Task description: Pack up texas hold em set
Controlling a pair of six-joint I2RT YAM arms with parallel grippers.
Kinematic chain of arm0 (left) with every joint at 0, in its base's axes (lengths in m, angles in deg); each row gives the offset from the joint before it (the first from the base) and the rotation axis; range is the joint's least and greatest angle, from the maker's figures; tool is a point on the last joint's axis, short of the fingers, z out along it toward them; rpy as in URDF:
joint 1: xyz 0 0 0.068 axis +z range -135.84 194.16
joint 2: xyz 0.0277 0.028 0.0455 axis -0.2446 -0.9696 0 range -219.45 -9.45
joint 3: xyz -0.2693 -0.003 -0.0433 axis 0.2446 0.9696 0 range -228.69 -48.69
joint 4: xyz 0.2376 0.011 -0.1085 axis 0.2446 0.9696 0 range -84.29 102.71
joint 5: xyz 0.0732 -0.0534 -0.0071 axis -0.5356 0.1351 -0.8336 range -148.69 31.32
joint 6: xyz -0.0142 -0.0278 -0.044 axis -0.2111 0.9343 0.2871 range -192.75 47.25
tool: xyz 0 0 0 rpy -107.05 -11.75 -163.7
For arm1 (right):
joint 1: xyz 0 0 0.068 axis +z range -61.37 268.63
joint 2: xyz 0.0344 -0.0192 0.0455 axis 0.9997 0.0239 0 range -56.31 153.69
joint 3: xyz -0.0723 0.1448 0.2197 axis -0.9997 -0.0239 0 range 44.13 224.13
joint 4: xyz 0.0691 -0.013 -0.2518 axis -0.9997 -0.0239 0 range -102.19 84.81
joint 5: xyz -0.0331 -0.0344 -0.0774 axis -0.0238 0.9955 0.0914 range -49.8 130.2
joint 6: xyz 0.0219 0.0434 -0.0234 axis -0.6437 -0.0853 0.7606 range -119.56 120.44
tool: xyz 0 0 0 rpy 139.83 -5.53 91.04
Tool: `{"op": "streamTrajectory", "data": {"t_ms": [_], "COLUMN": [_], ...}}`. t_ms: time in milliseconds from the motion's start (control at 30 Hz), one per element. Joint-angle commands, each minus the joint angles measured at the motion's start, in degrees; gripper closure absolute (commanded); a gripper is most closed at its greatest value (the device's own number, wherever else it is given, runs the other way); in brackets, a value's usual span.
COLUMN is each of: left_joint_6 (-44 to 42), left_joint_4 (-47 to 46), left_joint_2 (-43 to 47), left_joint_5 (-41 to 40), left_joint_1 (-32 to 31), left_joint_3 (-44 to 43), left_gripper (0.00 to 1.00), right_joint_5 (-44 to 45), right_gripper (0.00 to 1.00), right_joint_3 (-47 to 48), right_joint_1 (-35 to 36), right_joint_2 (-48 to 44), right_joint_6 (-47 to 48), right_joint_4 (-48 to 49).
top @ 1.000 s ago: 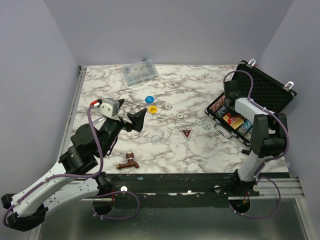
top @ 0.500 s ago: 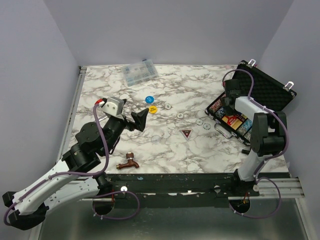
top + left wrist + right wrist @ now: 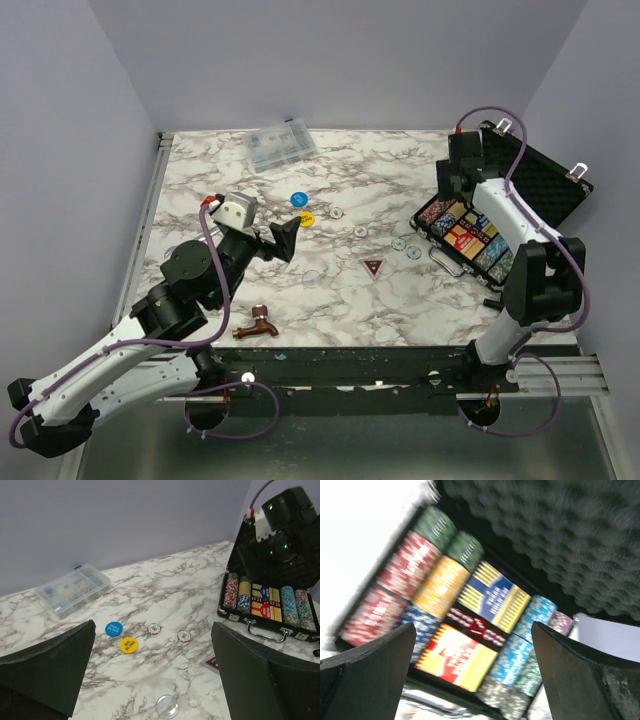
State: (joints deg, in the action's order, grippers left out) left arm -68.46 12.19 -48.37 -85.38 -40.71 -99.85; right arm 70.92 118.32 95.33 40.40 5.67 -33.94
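Observation:
The black hard case [image 3: 545,185] lies open at the right, its foam lid [image 3: 560,540] tilted back. Chip rows [image 3: 470,238] and two card boxes [image 3: 492,596] fill its tray. My right gripper [image 3: 450,190] hovers open and empty over the case's far left end; in its own view it [image 3: 472,630] is above the boxes. A blue disc [image 3: 298,199], a yellow disc [image 3: 307,218], several loose chips [image 3: 360,231] and a clear disc [image 3: 313,277] lie on the marble. My left gripper [image 3: 283,238] is open and empty, near the discs [image 3: 129,644].
A clear plastic compartment box [image 3: 281,146] sits at the back left. A copper faucet [image 3: 257,325] lies near the front edge by the left arm. A red triangular card [image 3: 373,266] lies mid-table. Grey walls close in the table on three sides.
My right gripper has risen and moved toward the far end of the case. My left arm has shifted slightly right, toward the discs. Both grippers stay open.

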Motion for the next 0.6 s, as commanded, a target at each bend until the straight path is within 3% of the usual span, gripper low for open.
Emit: {"op": "streamTrajectory", "data": {"t_ms": [0,167,267,367,567], "left_joint_6": [-1.6,-2.8,-3.5,-3.9,-3.9], "left_joint_4": [-0.8,-1.0,-0.3,-0.4,-1.0], "left_joint_2": [-0.4,-2.0,-3.7,-4.8,-6.3], "left_joint_5": [-2.8,-4.5,-5.9,-6.5,-8.2], "left_joint_1": [-0.2,-0.1,-0.1,-0.1,-0.1], "left_joint_3": [0.0,0.2,-0.3,-0.3,0.2], "left_gripper": [0.01,0.01,0.01,0.01,0.01], "right_joint_5": [-10.8,-31.7,-39.3,-40.0,-35.9], "right_gripper": [0.00,0.00,0.00,0.00,0.00], "right_joint_3": [8.9,-1.4,-8.2,-11.8,-12.5], "right_joint_1": [1.0,2.0,5.3,8.8,17.2], "right_joint_2": [-2.6,-6.7,-9.5,-10.2,-4.4], "right_joint_6": [-21.0,-30.1,-27.7,-24.2,-22.4], "right_joint_4": [-10.3,-4.4,1.8,5.4,3.7]}}
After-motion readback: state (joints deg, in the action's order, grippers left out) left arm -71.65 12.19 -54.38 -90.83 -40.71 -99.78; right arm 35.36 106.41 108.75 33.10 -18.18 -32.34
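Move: Below the right hand lies the open chip case, its middle some 8 cm down and nearly straight under the fingers. The triangular all-in button lies about 23 cm to that hand's left, 7 cm back and 11 cm down. At the same level, the 10 chip is roughly 26 cm left and 4 cm ahead, the nearer 5 chip 16 cm left and level with the hand. From the left hand the triangle lies about 13 cm ahead, 21 cm right and 34 cm down. Swinging left about 20 cm, the wide-open, empty right hand first lifts some 5 cm clear of the case, then sinks about 9 cm and draws back towards the triangular button, rolling some 40 degrees so its left side rises and the fingers point more steeply down; it touches nothing at the end. The left hand, also open, eases about 3 cm down and a little forward, rolling slightly. ##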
